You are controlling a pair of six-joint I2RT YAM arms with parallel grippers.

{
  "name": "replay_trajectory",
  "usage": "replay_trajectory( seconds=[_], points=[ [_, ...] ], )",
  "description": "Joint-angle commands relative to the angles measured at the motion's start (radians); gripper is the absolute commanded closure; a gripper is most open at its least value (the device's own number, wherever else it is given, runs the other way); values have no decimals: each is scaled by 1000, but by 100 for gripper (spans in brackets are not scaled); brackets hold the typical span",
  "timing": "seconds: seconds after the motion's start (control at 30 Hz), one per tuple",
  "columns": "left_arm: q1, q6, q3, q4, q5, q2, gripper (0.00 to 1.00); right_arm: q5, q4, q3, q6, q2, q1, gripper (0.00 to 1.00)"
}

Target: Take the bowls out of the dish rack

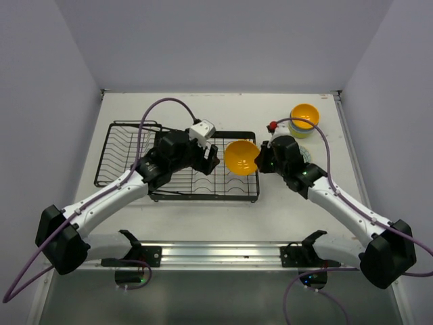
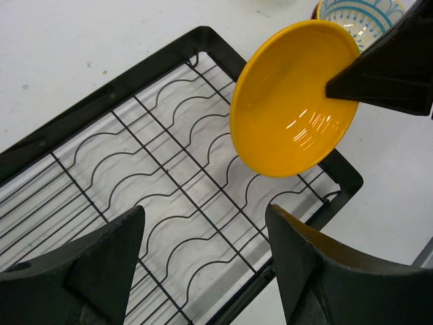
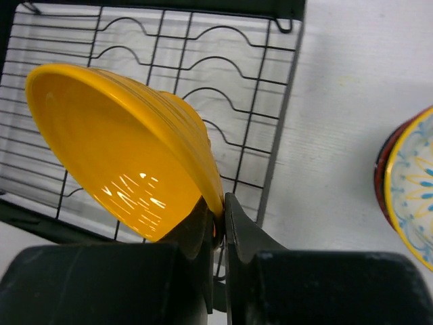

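An orange-yellow bowl point(image 1: 241, 156) hangs tilted over the right end of the black wire dish rack point(image 1: 203, 183). My right gripper point(image 1: 261, 161) is shut on its rim. In the right wrist view the two fingers pinch the bowl point(image 3: 122, 149) at its lower edge, where the gripper point(image 3: 223, 217) meets it, above the rack point(image 3: 279, 125). My left gripper point(image 1: 212, 161) stands open over the slotted section, a little left of the bowl and apart from it. Its view shows the bowl point(image 2: 294, 98) above the rack point(image 2: 135, 76), with nothing inside the left gripper point(image 2: 203, 264).
A stack of bowls point(image 1: 304, 118) with a yellow one on top stands on the table at the back right. A patterned light blue bowl point(image 3: 413, 183) sits just right of the rack. A small red thing point(image 1: 273, 126) is part of my right arm, at the wrist.
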Motion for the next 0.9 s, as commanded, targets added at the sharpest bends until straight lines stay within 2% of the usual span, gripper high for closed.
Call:
replay_trajectory(
  seconds=[0.0,0.2,0.4,0.57,0.87],
  points=[
    [-14,25,-9,36,-111,-72,24,85,-48,52,54,-39,-71,100],
    [-29,24,-26,53,-186,-115,23,-62,-67,-19,92,-137,-390,100],
    [-44,33,-23,42,-219,-104,23,-170,-133,-27,84,-158,-605,100],
    [-52,38,-17,30,-233,-88,23,-268,-149,-31,75,-106,-680,100],
    [-60,39,-15,25,-242,-78,23,-297,-179,-23,52,-65,-714,98]
  ],
)
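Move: The right hand holds the yellow bowl by its rim; the near stack, topped by the patterned bowl, lies about 14 cm to this hand's right, 4 cm farther out and roughly 11 cm below. The far stack is about 18 cm to the right and 19 cm ahead, and the dish rack's right edge lies almost directly below, its middle 2 cm ahead. From the left hand, the near stack is some 32 cm right and 3 cm ahead. Keeping its pinch on the yellow bowl's rim, the right hand sweeps about 19 cm to the right, away from the rack to the near stack, rising slightly on the way, then sinking about 3 cm at the end while the wrist turns some 30 degrees clockwise and tips the fingers down a little. The empty left hand, already open and clear of the bowl, backs off a couple of centimetres up and to the left over the rack, its fingers staying open. ##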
